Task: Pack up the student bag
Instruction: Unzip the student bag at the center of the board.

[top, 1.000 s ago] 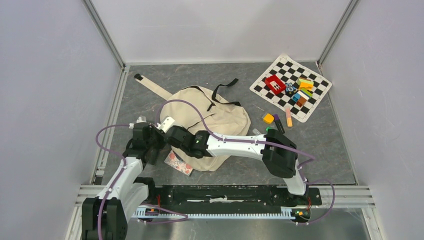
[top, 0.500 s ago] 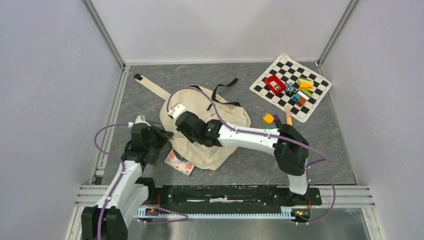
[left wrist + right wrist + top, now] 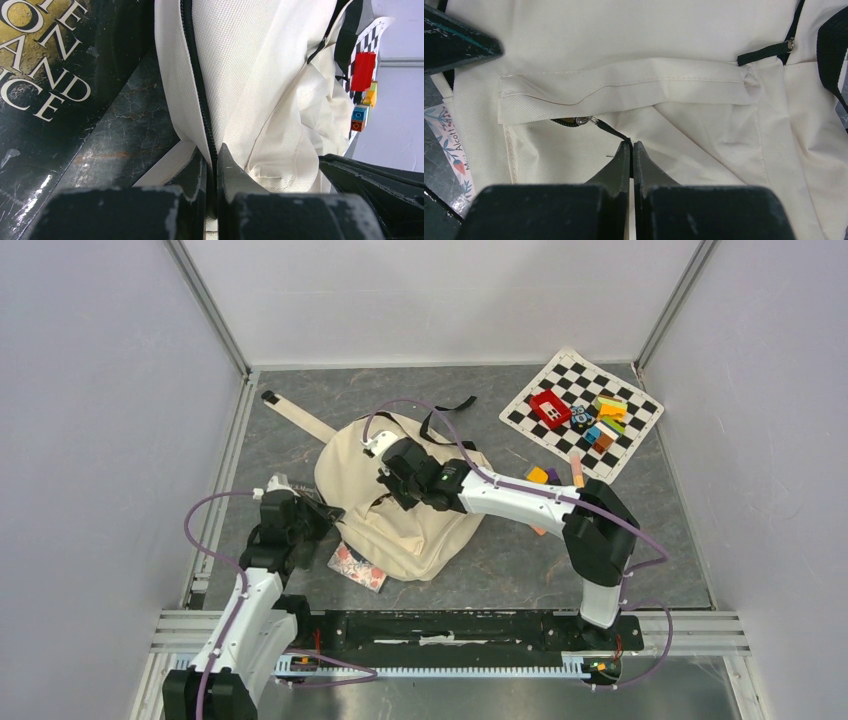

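Note:
The student bag is a cream canvas backpack lying flat in the middle of the table. My left gripper is at its near left edge. In the left wrist view that gripper is shut on the bag's fabric edge, right beside the black zipper. My right gripper is over the bag's top. In the right wrist view it is shut on the black zipper pull cord, which runs taut to the slider under a fabric flap.
A floral-covered book pokes out from under the bag's near edge. A dark book with white letters lies left of the bag. A checkered mat with coloured blocks sits back right, with markers beside it. A long strap trails back left.
My right gripper has travelled from beside the left gripper toward the back right across the bag, drawing the zipper pull along. The left gripper has stayed put on the bag's edge.

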{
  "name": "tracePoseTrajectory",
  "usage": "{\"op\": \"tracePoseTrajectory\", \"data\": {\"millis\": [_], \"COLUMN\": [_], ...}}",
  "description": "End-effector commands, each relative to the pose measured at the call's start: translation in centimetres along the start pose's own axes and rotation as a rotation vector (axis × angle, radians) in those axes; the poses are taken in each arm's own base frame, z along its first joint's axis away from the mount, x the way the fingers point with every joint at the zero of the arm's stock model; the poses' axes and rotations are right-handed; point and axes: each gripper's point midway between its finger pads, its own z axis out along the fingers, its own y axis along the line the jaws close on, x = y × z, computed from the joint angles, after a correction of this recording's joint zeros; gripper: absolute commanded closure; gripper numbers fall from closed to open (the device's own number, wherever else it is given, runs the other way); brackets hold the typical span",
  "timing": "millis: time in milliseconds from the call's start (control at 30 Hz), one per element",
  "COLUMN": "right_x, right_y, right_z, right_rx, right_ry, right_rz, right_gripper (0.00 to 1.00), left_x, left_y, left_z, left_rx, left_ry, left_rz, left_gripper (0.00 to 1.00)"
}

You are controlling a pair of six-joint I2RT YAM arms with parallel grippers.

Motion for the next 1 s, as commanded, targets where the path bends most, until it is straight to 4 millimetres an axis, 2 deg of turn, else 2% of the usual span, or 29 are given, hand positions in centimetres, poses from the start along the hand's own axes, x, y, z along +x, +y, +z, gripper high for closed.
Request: {"op": "tracePoseTrajectory", "data": {"millis": [0,100,267,400,533,600,733,800,867,900,933,967], "right_x": [-0.1,0.6,2.4,2.9,2.7,2.4,2.1,2.1,1.8,1.7,1.5,1.3], "right_y": [-3.0,-3.9,-7.0,-10.5,-14.0,-14.6,-14.2,-13.7,-13.0,-12.6,-12.2,-11.8], "right_z": [-1.1,-1.0,-0.5,-1.1,-2.0,-2.0,-1.9,-1.8,-2.0,-2.1,-2.2,-2.3], "right_rx": [0.102,0.155,0.264,0.341,0.388,0.38,0.353,0.328,0.282,0.258,0.237,0.213], "right_ry": [-0.002,0.011,0.062,0.077,0.073,0.071,0.066,0.065,0.05,0.039,0.026,0.015], "right_rz": [-0.023,-0.034,-0.017,0.005,0.02,0.006,-0.007,0.008,0.023,0.03,0.034,0.039], "right_gripper": [1.0,1.0,1.0,1.0,1.0,1.0,1.0,1.0,1.0,1.0,1.0,1.0], "left_x": [-1.1,-1.2,-1.5,-1.9,-1.7,-1.5,-2.0,-2.5,-3.3,-3.7,-4.2,-4.5], "left_y": [2.4,2.3,2.1,2.5,3.1,3.2,2.8,1.7,0.2,-0.5,-1.6,-2.4], "left_z": [-0.4,-0.6,-0.9,-1.4,-1.6,-1.7,-2.3,-2.8,-3.5,-3.8,-4.3,-4.5], "left_rx": [-0.104,-0.102,-0.103,-0.129,-0.155,-0.155,-0.144,-0.114,-0.078,-0.063,-0.038,-0.019], "left_ry": [-0.062,-0.068,-0.075,-0.091,-0.087,-0.079,-0.095,-0.106,-0.114,-0.115,-0.121,-0.116], "left_rz": [0.053,0.052,0.033,0.04,0.06,0.066,0.11,0.128,0.16,0.183,0.204,0.229], "left_gripper": [0.98,0.98,0.98,0.98,0.98,0.98,0.97,0.8,0.49,0.37,0.28,0.24]}}
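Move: The right fingers already hold the black cord of the pocket zip; its slider lies about 3 cm to their left, 1 cm back and slightly below. From that hand, the neighbouring black pull tab is some 10 cm ahead and 3 cm right, the strap loop 11 cm ahead and 8 cm right. The left fingers are shut on the bag's left edge, with the slider about 2 cm ahead and 6 cm right of them; the flowered book is 9 cm back, 3 cm right, well below. Keep the right fingers shut on the cord and pull the slider along the pocket zip, away from the left gripper: dip about 1 cm, then haul right and forward some 8 cm in two quick tugs with a pause between. Keep the left gripper's hold on the bag edge while easing it up and slightly back, then open it wide near the end and lift it off, edging left, about 2 cm higher overall. ##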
